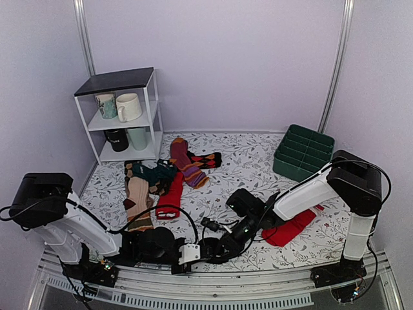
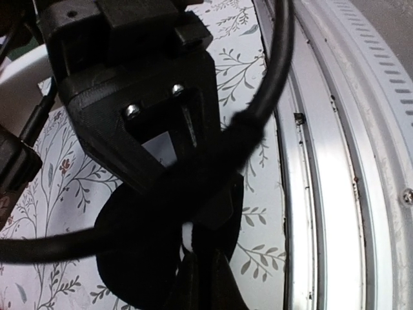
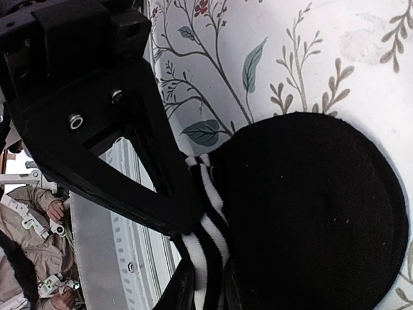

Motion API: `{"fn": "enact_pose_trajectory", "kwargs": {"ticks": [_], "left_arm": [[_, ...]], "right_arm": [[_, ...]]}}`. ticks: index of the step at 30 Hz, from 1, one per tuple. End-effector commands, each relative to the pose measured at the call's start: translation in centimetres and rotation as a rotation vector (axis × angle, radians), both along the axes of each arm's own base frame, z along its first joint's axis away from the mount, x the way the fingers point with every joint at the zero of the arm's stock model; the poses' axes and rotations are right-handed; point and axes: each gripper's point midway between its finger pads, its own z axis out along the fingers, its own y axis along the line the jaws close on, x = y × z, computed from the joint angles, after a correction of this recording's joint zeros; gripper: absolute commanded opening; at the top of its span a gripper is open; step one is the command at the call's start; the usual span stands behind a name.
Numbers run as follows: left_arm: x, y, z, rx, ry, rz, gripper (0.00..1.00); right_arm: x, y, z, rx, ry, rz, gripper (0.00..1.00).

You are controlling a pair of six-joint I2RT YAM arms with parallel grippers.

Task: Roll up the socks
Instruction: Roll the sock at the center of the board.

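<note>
The socks (image 1: pixel 210 248) are a black bundle on the floral table near its front edge, between my two grippers. In the left wrist view the black socks (image 2: pixel 135 258) form a rounded lump, and my left gripper (image 2: pixel 201 253) is shut on their edge, with a sliver of white stripe just above the tips. In the right wrist view the socks (image 3: pixel 310 213) show as a rounded black mass, and my right gripper (image 3: pixel 208 271) is part open at the black-and-white striped cuff (image 3: pixel 210 226). From above, the left gripper (image 1: pixel 193 253) and right gripper (image 1: pixel 222 248) nearly meet.
A red sock (image 1: pixel 293 227) lies under the right arm. Several loose socks (image 1: pixel 161 177) are piled mid-left, among them a purple-and-orange striped one (image 1: pixel 186 165). A green bin (image 1: pixel 303 152) stands back right and a shelf with mugs (image 1: pixel 122 116) back left. The metal rail (image 1: pixel 213 284) runs just in front.
</note>
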Motion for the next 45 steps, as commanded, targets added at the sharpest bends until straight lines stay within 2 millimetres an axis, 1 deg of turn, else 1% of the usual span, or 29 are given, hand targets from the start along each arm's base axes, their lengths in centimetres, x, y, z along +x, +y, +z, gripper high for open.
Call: {"fn": "enact_pose_trajectory", "kwargs": {"ticks": [1, 4, 6, 8, 10, 11, 13, 15, 16, 18, 21, 23, 28, 31, 35, 40, 42, 43, 45], "left_arm": [[-0.9, 0.4, -1.7, 0.071, 0.055, -0.008, 0.00], [-1.5, 0.9, -2.6, 0.102, 0.114, -0.015, 0.00], [-1.6, 1.1, -3.4, 0.132, 0.170, -0.006, 0.00], [-1.7, 1.4, -4.1, 0.166, 0.224, 0.004, 0.00], [-1.8, 1.6, -4.1, 0.175, 0.263, 0.008, 0.00], [-1.7, 1.7, -4.1, 0.177, 0.282, 0.012, 0.00], [-1.7, 1.9, -4.3, 0.186, 0.328, 0.018, 0.00], [-1.8, 2.1, -4.7, 0.201, 0.385, 0.021, 0.00], [-1.8, 2.2, -4.9, 0.211, 0.413, 0.025, 0.00], [-2.0, 2.4, -5.2, 0.232, 0.465, 0.024, 0.00], [-2.2, 2.7, -5.6, 0.254, 0.535, 0.020, 0.00], [-2.3, 2.8, -6.0, 0.270, 0.578, 0.022, 0.00], [-2.2, 2.9, -6.5, 0.293, 0.633, 0.040, 0.00], [-2.1, 3.0, -6.5, 0.292, 0.649, 0.051, 0.00], [-1.9, 3.0, -6.8, 0.298, 0.675, 0.066, 0.00], [-1.9, 3.0, -6.9, 0.297, 0.690, 0.058, 0.00], [-1.9, 3.0, -7.0, 0.297, 0.697, 0.056, 0.00], [-1.8, 3.1, -7.0, 0.294, 0.701, 0.058, 0.00], [-1.9, 3.1, -7.0, 0.288, 0.706, 0.056, 0.00]], "right_arm": [[-1.5, -4.7, -5.8, -0.263, 0.023, -0.047, 0.19], [0.6, -3.6, -4.3, -0.177, -0.110, -0.104, 0.26], [2.4, -2.7, -2.6, -0.101, -0.229, -0.146, 0.28], [3.8, -2.0, -0.3, -0.011, -0.344, -0.172, 0.30], [5.0, -1.7, 2.6, 0.102, -0.466, -0.202, 0.32], [5.2, -1.9, 4.0, 0.160, -0.524, -0.219, 0.37], [5.4, -2.6, 6.8, 0.292, -0.641, -0.246, 0.43], [5.2, -3.3, 8.7, 0.388, -0.730, -0.257, 0.44], [4.8, -3.6, 9.0, 0.403, -0.758, -0.251, 0.44], [3.5, -3.9, 8.8, 0.424, -0.855, -0.166, 0.45], [2.0, -3.8, 7.6, 0.413, -0.890, -0.079, 0.47], [1.2, -3.5, 6.6, 0.391, -0.901, -0.040, 0.47], [-1.0, -2.8, 3.0, 0.307, -0.899, 0.104, 0.47], [-1.6, -2.8, 2.2, 0.277, -0.895, 0.138, 0.47], [-2.1, -3.2, 1.6, 0.258, -0.877, 0.154, 0.47], [-1.4, -3.0, 0.5, 0.203, -0.908, 0.142, 0.47], [-1.4, -2.8, 0.1, 0.194, -0.907, 0.149, 0.47], [-1.4, -2.8, -0.4, 0.181, -0.902, 0.157, 0.46], [-1.4, -2.7, -1.0, 0.156, -0.894, 0.165, 0.42]]}}
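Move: The black sock lies rolled at its near edge. Its middle is about 3 cm ahead and 3 cm right of the left hand, whose fingers are already shut on the striped roll; from the right hand, also at the roll, it is about 3 cm ahead and 1 cm left. Both hands are just above the table. A red sock lies some 21 cm right and 11 cm ahead of the right hand; another red one, 12 cm left and 24 cm ahead of the left hand. The sock's striped roll stays pinched in the left fingers, which twist it some 30 degrees, top going forward towards the flat part, while easing 2 cm right. The right fingers open and let go, lift about 7 cm in an arc going forward and right, then swing back and down to straddle the roll's right end, still open, the wrist turned back about 50 degrees the opposite way. ##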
